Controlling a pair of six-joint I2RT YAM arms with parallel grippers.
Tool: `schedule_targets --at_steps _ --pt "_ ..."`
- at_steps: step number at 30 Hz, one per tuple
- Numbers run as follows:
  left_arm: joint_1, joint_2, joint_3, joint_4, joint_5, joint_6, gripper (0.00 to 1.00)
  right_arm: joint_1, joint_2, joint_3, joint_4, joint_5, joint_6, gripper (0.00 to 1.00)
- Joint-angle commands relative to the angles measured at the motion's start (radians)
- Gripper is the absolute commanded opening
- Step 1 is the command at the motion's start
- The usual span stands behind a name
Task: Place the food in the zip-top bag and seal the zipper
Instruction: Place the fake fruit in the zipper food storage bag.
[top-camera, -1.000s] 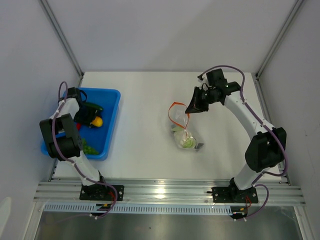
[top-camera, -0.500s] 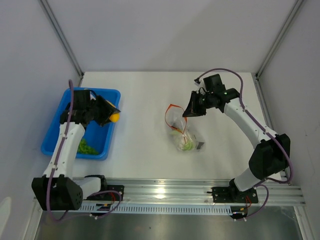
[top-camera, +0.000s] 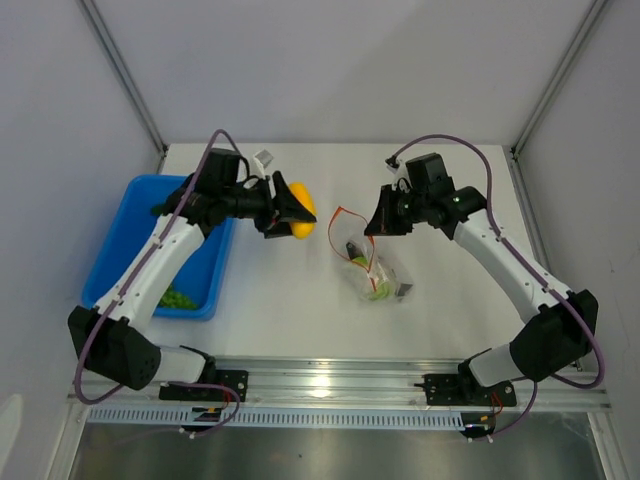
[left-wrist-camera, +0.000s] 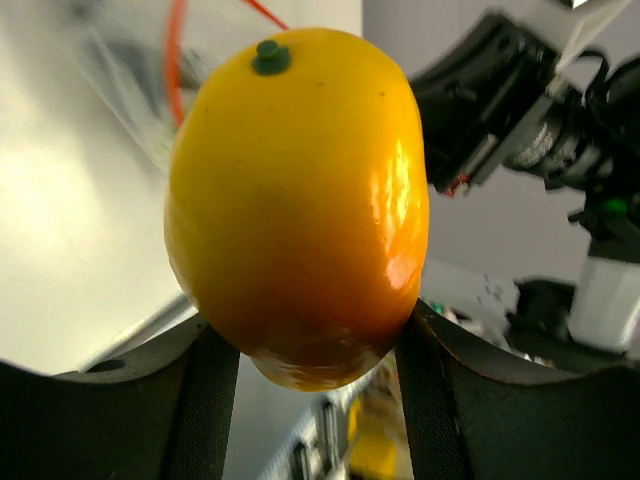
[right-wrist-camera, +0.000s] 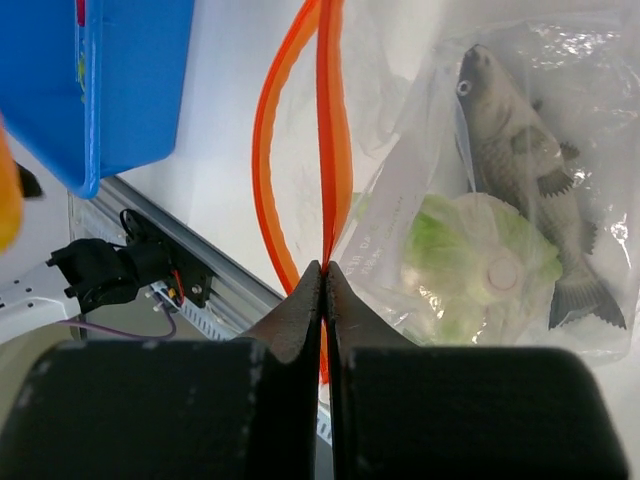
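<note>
My left gripper (top-camera: 291, 213) is shut on an orange-yellow piece of food (top-camera: 299, 211), held in the air left of the zip-top bag (top-camera: 385, 272). In the left wrist view that piece (left-wrist-camera: 300, 190) fills the frame between the fingers (left-wrist-camera: 205, 400). My right gripper (top-camera: 377, 224) is shut on the orange-red zipper (top-camera: 347, 228) and holds the bag's mouth up and open. The right wrist view shows the jaws pinched on the zipper (right-wrist-camera: 325, 150), with a white-green leafy vegetable (right-wrist-camera: 480, 265) and a grey toy fish (right-wrist-camera: 520, 170) inside the bag (right-wrist-camera: 420, 100).
A blue tray (top-camera: 112, 258) stands at the left of the table with a green grape bunch (top-camera: 178, 298) in its near end. Its corner (right-wrist-camera: 110, 80) shows in the right wrist view. Metal rails run along the near edge (top-camera: 330, 380).
My left arm has lifted the orange-yellow piece out of the blue tray and carried it right, close to the bag's mouth. The right gripper has shifted slightly left, still gripping the zipper.
</note>
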Motion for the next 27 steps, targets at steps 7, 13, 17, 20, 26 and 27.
schedule_targets --at_steps 7,13,17,20,26,27 --pt "-0.128 0.127 0.065 -0.018 0.322 0.01 0.01 0.028 -0.081 -0.047 0.081 0.015 -0.077 0.0" --pt "-0.211 0.207 0.121 -0.102 0.308 0.026 0.01 0.046 -0.123 -0.088 0.14 0.002 -0.096 0.0" --pt "-0.24 0.234 0.115 -0.112 0.302 0.01 0.01 0.048 -0.144 -0.098 0.148 -0.021 -0.117 0.0" --pt "-0.26 0.257 0.106 -0.127 0.296 0.004 0.04 0.049 -0.166 -0.113 0.157 -0.025 -0.129 0.0" --pt "-0.266 0.289 0.052 -0.081 0.327 -0.066 0.06 0.049 -0.204 -0.143 0.193 -0.06 -0.139 0.0" --pt "-0.266 0.294 0.051 -0.078 0.328 -0.086 0.07 0.051 -0.21 -0.147 0.202 -0.064 -0.142 0.0"
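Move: The yellow fruit is still gripped in the left fingers; the bag's open orange-edged mouth lies about 12 cm to their right, 5 cm back and 8 cm lower. The right gripper, pinching that rim, is some 16 cm right of the left hand, 3 cm back and 5 cm below; the lettuce in the bag is about 18 cm right, 8 cm back and 20 cm down. From the right hand, the mouth is about 4 cm left, 2 cm back and 3 cm below. The yellow fruit, kept in the left hand's unchanged grip, is carried right and back about 12 cm towards the bag's mouth, sinking some 5 cm, mostly late on; the wrist swings the fingers clockwise by about 25 degrees. The right gripper keeps its pinch on the orange rim, easing back 2 to 3 cm, then rising about 2 cm as its fingers tip upward. ##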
